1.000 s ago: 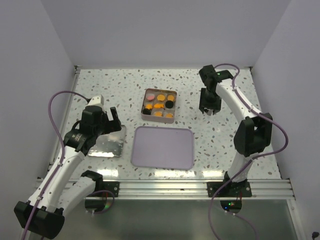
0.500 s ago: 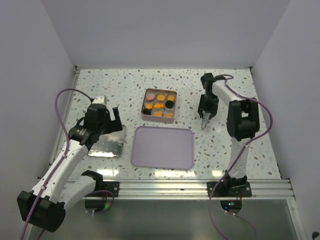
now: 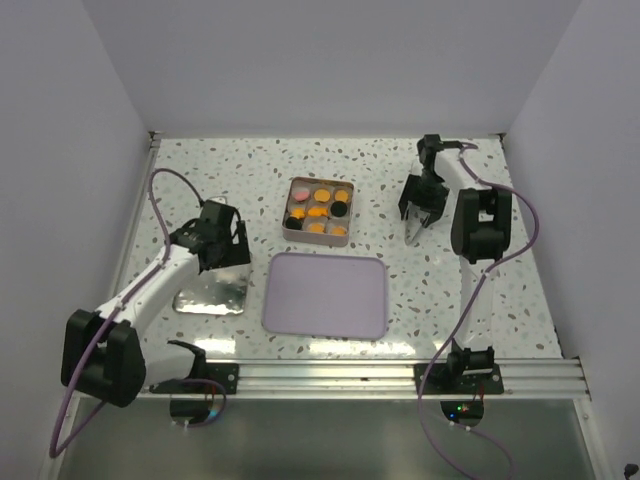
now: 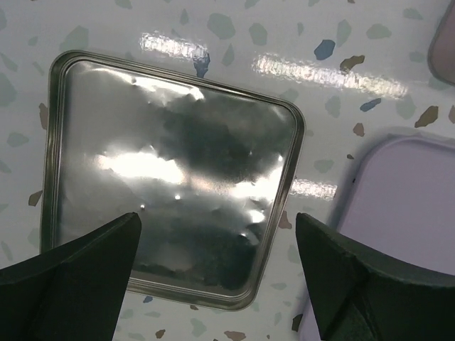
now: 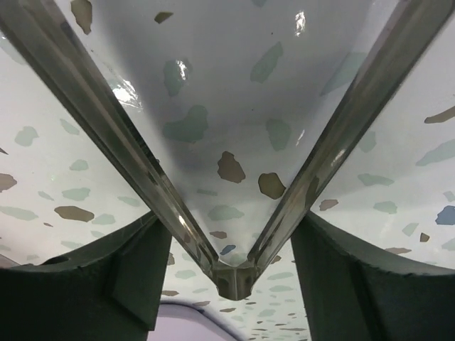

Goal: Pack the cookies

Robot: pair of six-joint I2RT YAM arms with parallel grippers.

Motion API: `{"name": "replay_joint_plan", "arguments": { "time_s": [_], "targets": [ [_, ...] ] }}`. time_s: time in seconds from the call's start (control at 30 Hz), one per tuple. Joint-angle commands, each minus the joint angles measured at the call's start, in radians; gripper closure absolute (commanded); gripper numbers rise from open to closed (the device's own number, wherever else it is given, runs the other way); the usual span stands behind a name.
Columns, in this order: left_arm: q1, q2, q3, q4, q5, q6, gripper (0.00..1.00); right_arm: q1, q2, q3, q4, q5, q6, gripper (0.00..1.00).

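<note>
The cookies (image 3: 318,211) lie in the square metal tin (image 3: 286,225) with white compartments: several orange, one pink (image 3: 299,190), two black (image 3: 340,208). The tin's flat metal lid (image 3: 205,292) lies left of the lavender tray (image 3: 326,293). My left gripper (image 3: 228,245) is open and empty, hovering over the lid's far right part. The left wrist view shows the lid (image 4: 163,163) between my spread fingers (image 4: 85,263). My right gripper (image 3: 417,228) has metal tongs between its fingers over bare table right of the tin. No cookie shows in either wrist view.
The right wrist view shows the two arms of metal tongs (image 5: 234,277), joined at one end, over speckled surface, with my dark fingers (image 5: 135,277) on either side. The lavender tray's edge (image 4: 398,213) lies right of the lid. White walls enclose the table.
My left gripper has moved right and lower over the lid as its arm stretched out. My right arm has come down lower, reaching forward, and its gripper has shifted slightly near the tin's right side.
</note>
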Motion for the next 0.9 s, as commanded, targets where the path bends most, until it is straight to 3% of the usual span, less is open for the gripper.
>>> {"name": "replay_joint_plan", "arguments": {
  "time_s": [0.0,0.1,0.23,0.3,0.53,0.87],
  "targets": [
    [0.004,0.114,0.045,0.044,-0.004,0.023,0.05,-0.013,0.006,0.050,0.007,0.016,-0.024,0.27],
    [0.005,0.163,0.048,0.066,0.013,0.039,0.07,-0.013,-0.028,0.030,0.007,0.013,-0.023,0.17],
    [0.005,0.203,0.039,0.099,0.053,0.072,0.10,-0.013,-0.127,-0.037,0.028,-0.006,-0.004,0.12],
    [0.004,0.224,0.033,0.112,0.078,0.089,0.16,-0.010,-0.163,-0.088,0.035,-0.016,-0.001,0.11],
    [0.001,0.203,-0.008,0.141,0.147,0.121,0.21,0.010,-0.342,-0.214,0.064,-0.004,0.010,0.11],
    [-0.050,0.294,-0.015,0.155,0.150,0.123,0.37,0.019,-0.507,-0.298,0.053,-0.001,0.020,0.11]
  ]
}}
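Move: The shiny lid's middle is about 4 cm left of the left hand, level with it fore and aft, 10 cm below; the lilac tray is some 25 cm right and 4 back, the cookie box 24 right and 18 ahead. The right hand is at the table on the tongs, their middle roughly 3 cm ahead and 1 right; from it the box is about 29 cm left and 1 ahead, the tray 25 left and 21 back. Down about 6 cm goes the left hand, then some 3 cm right towards the lid's right-hand edge, tips tilting more downward, wrist turning about 10 degrees clockwise, fingers closing to roughly two-thirds. The right fingers spread wider and come free of the tongs; after a brief pause low down that hand rises about 10 cm, drawing back 4 cm. ##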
